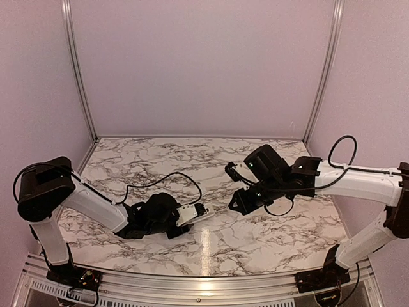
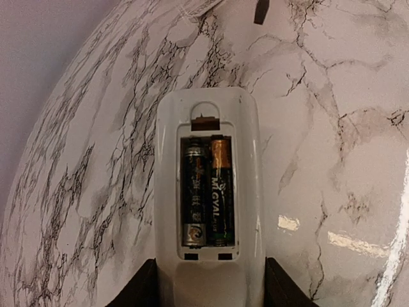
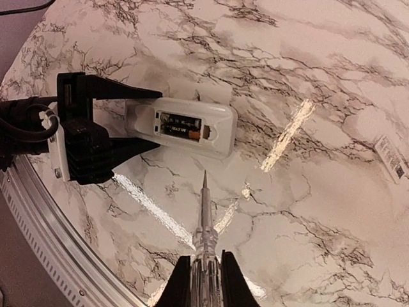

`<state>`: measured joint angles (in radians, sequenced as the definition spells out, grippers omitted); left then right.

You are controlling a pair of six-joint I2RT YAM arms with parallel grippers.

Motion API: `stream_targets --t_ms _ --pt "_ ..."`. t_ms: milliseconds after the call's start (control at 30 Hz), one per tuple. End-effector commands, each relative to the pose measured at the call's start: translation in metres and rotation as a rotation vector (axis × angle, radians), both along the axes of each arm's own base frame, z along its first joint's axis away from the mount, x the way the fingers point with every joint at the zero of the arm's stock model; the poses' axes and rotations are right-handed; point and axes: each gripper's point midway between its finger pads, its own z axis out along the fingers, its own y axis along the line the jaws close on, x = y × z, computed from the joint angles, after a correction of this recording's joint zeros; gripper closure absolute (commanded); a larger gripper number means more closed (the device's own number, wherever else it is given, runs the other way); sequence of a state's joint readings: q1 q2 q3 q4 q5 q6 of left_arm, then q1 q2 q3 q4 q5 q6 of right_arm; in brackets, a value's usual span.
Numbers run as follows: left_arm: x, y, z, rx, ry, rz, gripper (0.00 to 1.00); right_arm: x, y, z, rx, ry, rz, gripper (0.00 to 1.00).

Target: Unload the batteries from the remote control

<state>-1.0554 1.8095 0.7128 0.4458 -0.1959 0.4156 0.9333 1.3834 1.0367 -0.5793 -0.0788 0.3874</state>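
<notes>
The white remote control (image 2: 208,281) lies on the marble with its battery bay open and facing up. Two dark batteries (image 2: 195,192) (image 2: 221,192) sit side by side in the bay. My left gripper (image 2: 211,291) is shut on the remote's near end, one dark finger on each long side. From above, the left gripper (image 1: 182,217) holds the remote (image 1: 199,213) at the table's middle front. My right gripper (image 3: 204,259) is shut on a slim pointed metal tool (image 3: 204,217). The tool's tip hovers a short way off the remote (image 3: 220,131), not touching it.
A small pale strip with print (image 3: 391,157) lies on the marble table (image 1: 211,160) to the right. The metal front rail (image 3: 45,224) runs close in front of the left gripper. Lilac walls close off the back and sides.
</notes>
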Motion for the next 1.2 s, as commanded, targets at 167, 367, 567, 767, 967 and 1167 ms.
stream_targets --t_ms 167,367,567,767,967,1167 --pt "0.003 -0.011 0.033 -0.169 -0.076 0.095 1.00 0.007 0.041 0.021 0.017 -0.111 0.061 1.00" --pt "0.005 -0.011 0.038 -0.185 -0.087 0.110 1.00 0.013 0.046 0.018 -0.023 -0.150 0.036 1.00" --pt "0.004 -0.013 0.033 -0.174 -0.091 0.092 1.00 0.019 0.050 0.017 -0.050 -0.176 0.019 1.00" --pt "0.002 -0.012 0.032 -0.170 -0.096 0.085 1.00 0.029 0.050 0.012 -0.096 -0.201 -0.010 1.00" --pt "0.002 -0.011 0.031 -0.167 -0.095 0.086 1.00 0.034 0.053 0.009 -0.120 -0.210 -0.009 1.00" --pt "0.004 -0.011 0.028 -0.157 -0.098 0.093 1.00 0.035 0.052 0.002 -0.140 -0.202 -0.010 1.00"
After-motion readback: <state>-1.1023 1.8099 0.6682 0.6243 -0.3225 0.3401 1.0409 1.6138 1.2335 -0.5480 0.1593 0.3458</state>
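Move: From the right hand, which holds the screwdriver, the middle of the remote's battery bay lies about 6 cm ahead, 12 cm left and 12 cm below. The screwdriver tip is some 3 cm ahead of that hand, 6 cm left and 9 cm below; the left fingers gripping the remote's near end are about 3 cm ahead, 15 cm left and 11 cm below. From the left hand the bay is roughly 3 cm ahead, 3 cm right and 1 cm lower. Leftward first, then bending forward, the right hand carries the screwdriver about 5 cm left and 3 cm ahead at nearly level height, tilting some 10 degrees so the tip swings forward into the bay at the far end of the black battery. Meanwhile the left hand keeps its grip and raises the remote about 2 cm towards the tool, tilting its far end up. ##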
